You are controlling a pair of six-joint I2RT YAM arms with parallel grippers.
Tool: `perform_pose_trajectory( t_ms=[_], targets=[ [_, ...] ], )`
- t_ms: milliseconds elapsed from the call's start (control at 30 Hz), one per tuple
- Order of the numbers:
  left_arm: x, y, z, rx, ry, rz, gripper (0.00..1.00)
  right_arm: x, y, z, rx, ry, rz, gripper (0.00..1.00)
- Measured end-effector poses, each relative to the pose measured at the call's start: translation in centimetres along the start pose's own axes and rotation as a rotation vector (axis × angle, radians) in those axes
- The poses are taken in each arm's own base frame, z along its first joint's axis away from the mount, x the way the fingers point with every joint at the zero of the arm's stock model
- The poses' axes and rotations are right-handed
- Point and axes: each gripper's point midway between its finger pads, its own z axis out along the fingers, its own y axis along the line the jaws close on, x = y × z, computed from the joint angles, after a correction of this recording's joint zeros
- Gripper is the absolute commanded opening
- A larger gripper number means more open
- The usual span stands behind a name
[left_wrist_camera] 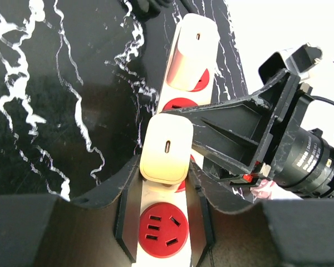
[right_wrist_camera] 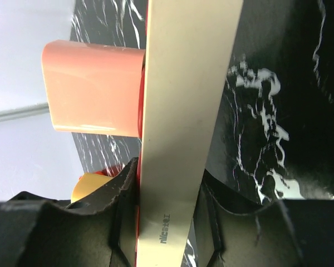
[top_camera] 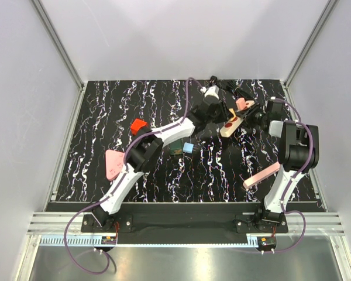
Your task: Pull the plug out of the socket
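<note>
The socket (left_wrist_camera: 158,253) is a long beige strip with red round outlets, and it lies slanted at the back right of the table (top_camera: 230,127). A cream plug (left_wrist_camera: 167,147) sits over one outlet. My left gripper (left_wrist_camera: 164,172) is shut on it, one finger at each side of its near end. The red outlet (left_wrist_camera: 161,229) between those fingers is bare. A second plug (left_wrist_camera: 192,53) stands further along the strip and shows salmon in the right wrist view (right_wrist_camera: 94,89). My right gripper (right_wrist_camera: 166,183) is shut on the socket's narrow body (right_wrist_camera: 183,111) from the other side.
A flat pink bar (top_camera: 261,175) lies by the right arm. A pink wedge (top_camera: 113,164), a red block (top_camera: 138,125) and a small blue block (top_camera: 188,147) sit left of the strip. Black cables (top_camera: 225,86) lie at the back edge. White walls enclose the table.
</note>
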Motion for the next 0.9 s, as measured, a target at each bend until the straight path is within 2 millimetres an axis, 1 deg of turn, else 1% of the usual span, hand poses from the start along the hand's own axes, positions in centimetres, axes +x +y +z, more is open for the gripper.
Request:
perform_pose_trajectory(
  t_ms=[33, 133, 200, 300, 433, 533, 633, 800, 900],
  targets=[
    [-0.3, -0.2, 0.3, -0.004, 0.013, 0.004, 0.0, -0.3, 0.2, 0.0, -0.002, -0.013, -0.003, 0.0],
    [-1.8, -1.4, 1.5, 0.023, 0.018, 0.034, 0.0, -2.3, 1.1, 0.0, -0.011, -0.078, -0.02, 0.0],
    [-2.6, -2.0, 1.7, 0.046, 0.012, 0.072, 0.0, -3.4, 1.9, -0.1, -0.024, -0.114, -0.038, 0.0],
    [-2.6, -1.8, 1.6, 0.06, 0.001, 0.104, 0.0, -3.5, 2.5, -0.2, -0.021, -0.128, -0.064, 0.0],
    [-1.5, -0.7, 1.3, 0.063, 0.021, 0.143, 0.0, -2.4, 1.4, 0.1, 0.03, -0.102, -0.067, 0.0],
    [-1.1, -0.4, 0.7, 0.062, 0.025, 0.157, 0.0, -1.7, 1.1, 0.2, 0.044, -0.08, -0.07, 0.0],
    [-1.3, 0.2, -0.4, 0.056, 0.012, 0.138, 0.0, -0.7, 1.6, 0.3, 0.023, -0.043, -0.075, 0.0],
    [-2.0, 1.4, -3.6, 0.026, -0.011, 0.029, 0.0, 2.0, 3.3, 0.5, -0.042, 0.054, -0.083, 0.0],
    [-2.6, 1.4, -4.1, 0.03, -0.023, -0.026, 0.0, 2.4, 4.0, 0.5, -0.07, 0.07, -0.09, 0.0]
  ],
)
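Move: The yellow plug is pinched in my left hand, with the middle of the socket strip about 2 cm ahead, 2 cm right and 3 cm below that hand. The pink plug is some 5 cm ahead and 5 cm right, a little lower; the bare red socket is roughly 4 cm back, 2 cm left and 3 cm below. From my right hand, gripping the strip, the yellow plug lies about 3 cm back, 4 cm left and 3 cm up. I rock the gripped strip and yellow plug with both hands together: first forward, up and slightly right, about 3 to 4 cm, then back and down. From there both hands swing left about 5 cm, still drifting back and rising a little. My left wrist turns a few degrees clockwise and returns; my right ends some 5 degrees counter-clockwise. Both grips hold, barely drawing apart. ##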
